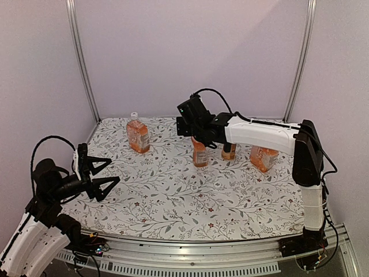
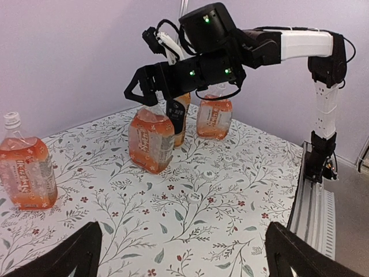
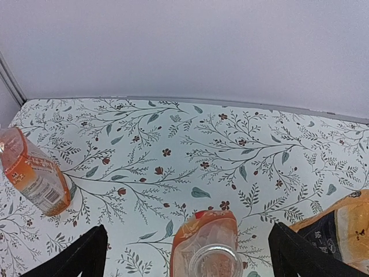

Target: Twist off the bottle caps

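Note:
A white bottle cap point(image 1: 134, 115) tops the orange-drink bottle point(image 1: 138, 136) at the back left; the left wrist view shows that cap point(image 2: 11, 120) too. Two loose caps point(image 2: 207, 174) point(image 2: 194, 197) lie on the floral cloth. My right gripper point(image 1: 202, 140) hovers open just above the middle bottle point(image 1: 200, 153). In the right wrist view this bottle's mouth point(image 3: 214, 263) is bare, with nothing between the fingers point(image 3: 86, 254). My left gripper point(image 1: 113, 171) stands open and empty at the near left, far from every bottle.
Two more orange bottles point(image 1: 229, 151) point(image 1: 264, 157) stand under the right arm's forearm, both necks hidden. Metal frame posts point(image 1: 81, 57) rise at the back corners against the pale walls. A rail point(image 1: 190, 253) runs along the near table edge.

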Motion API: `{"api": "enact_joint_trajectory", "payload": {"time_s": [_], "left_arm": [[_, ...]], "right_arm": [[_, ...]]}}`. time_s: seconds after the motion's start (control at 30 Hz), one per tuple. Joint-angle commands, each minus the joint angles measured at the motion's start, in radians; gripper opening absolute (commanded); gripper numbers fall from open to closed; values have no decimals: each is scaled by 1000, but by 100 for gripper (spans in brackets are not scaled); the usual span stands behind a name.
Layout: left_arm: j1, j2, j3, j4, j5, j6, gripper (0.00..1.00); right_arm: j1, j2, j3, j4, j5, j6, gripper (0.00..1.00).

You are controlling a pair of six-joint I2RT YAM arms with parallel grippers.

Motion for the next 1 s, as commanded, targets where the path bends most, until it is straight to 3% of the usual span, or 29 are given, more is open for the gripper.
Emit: {"api": "enact_joint_trajectory", "payload": {"time_s": [0.0, 0.13, 0.23, 0.3, 0.37, 0.43, 0.5, 0.67, 0.77, 0.87, 0.97], "left_arm": [[15, -6, 7, -8, 10, 12, 100], [18, 3, 12, -8, -2, 12, 100], [19, 24, 28, -25, -48, 16, 100], [18, 61, 70, -81, -90, 36, 99], [18, 117, 143, -170, -132, 88, 97], [16, 191, 240, -273, -157, 151, 95], [16, 289, 353, -384, -180, 228, 94], [16, 669, 735, -738, -250, 479, 99], [16, 910, 974, -975, -247, 663, 100], [19, 1115, 1188, -994, -329, 696, 100], [27, 1265, 1328, -875, -413, 682, 100]], "right_arm": [[-3, -28, 97, -80, -20, -119, 99], [-4, -91, 123, -109, -80, -200, 99], [-6, -153, 122, -123, -255, -233, 99], [-24, -200, 101, -92, -567, -251, 99], [-43, -280, 6, 75, -1018, -205, 99], [-41, -340, -69, 208, -1281, -130, 97], [-34, -374, -85, 194, -1293, -88, 96], [-21, -480, -148, 47, -944, -136, 97], [-21, -512, -160, -22, -861, -132, 97], [-13, -531, -185, -33, -849, -111, 97], [-3, -563, -221, -38, -833, -105, 97]]}}
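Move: The far-left bottle stands about 33 cm ahead of the left hand, almost in line, its middle 12 cm lower; the middle bottle is some 26 cm ahead and 29 cm to the right. From the right hand, the far-left bottle is about 28 cm left, 7 cm ahead and 10 cm down. The middle bottle stands right beneath that hand, its middle 10 cm down, with the black-label bottle 13 cm right and 3 cm ahead. Open left hand goes 16 cm forward towards far-left bottle; right rises 18 cm and back from middle bottle. ##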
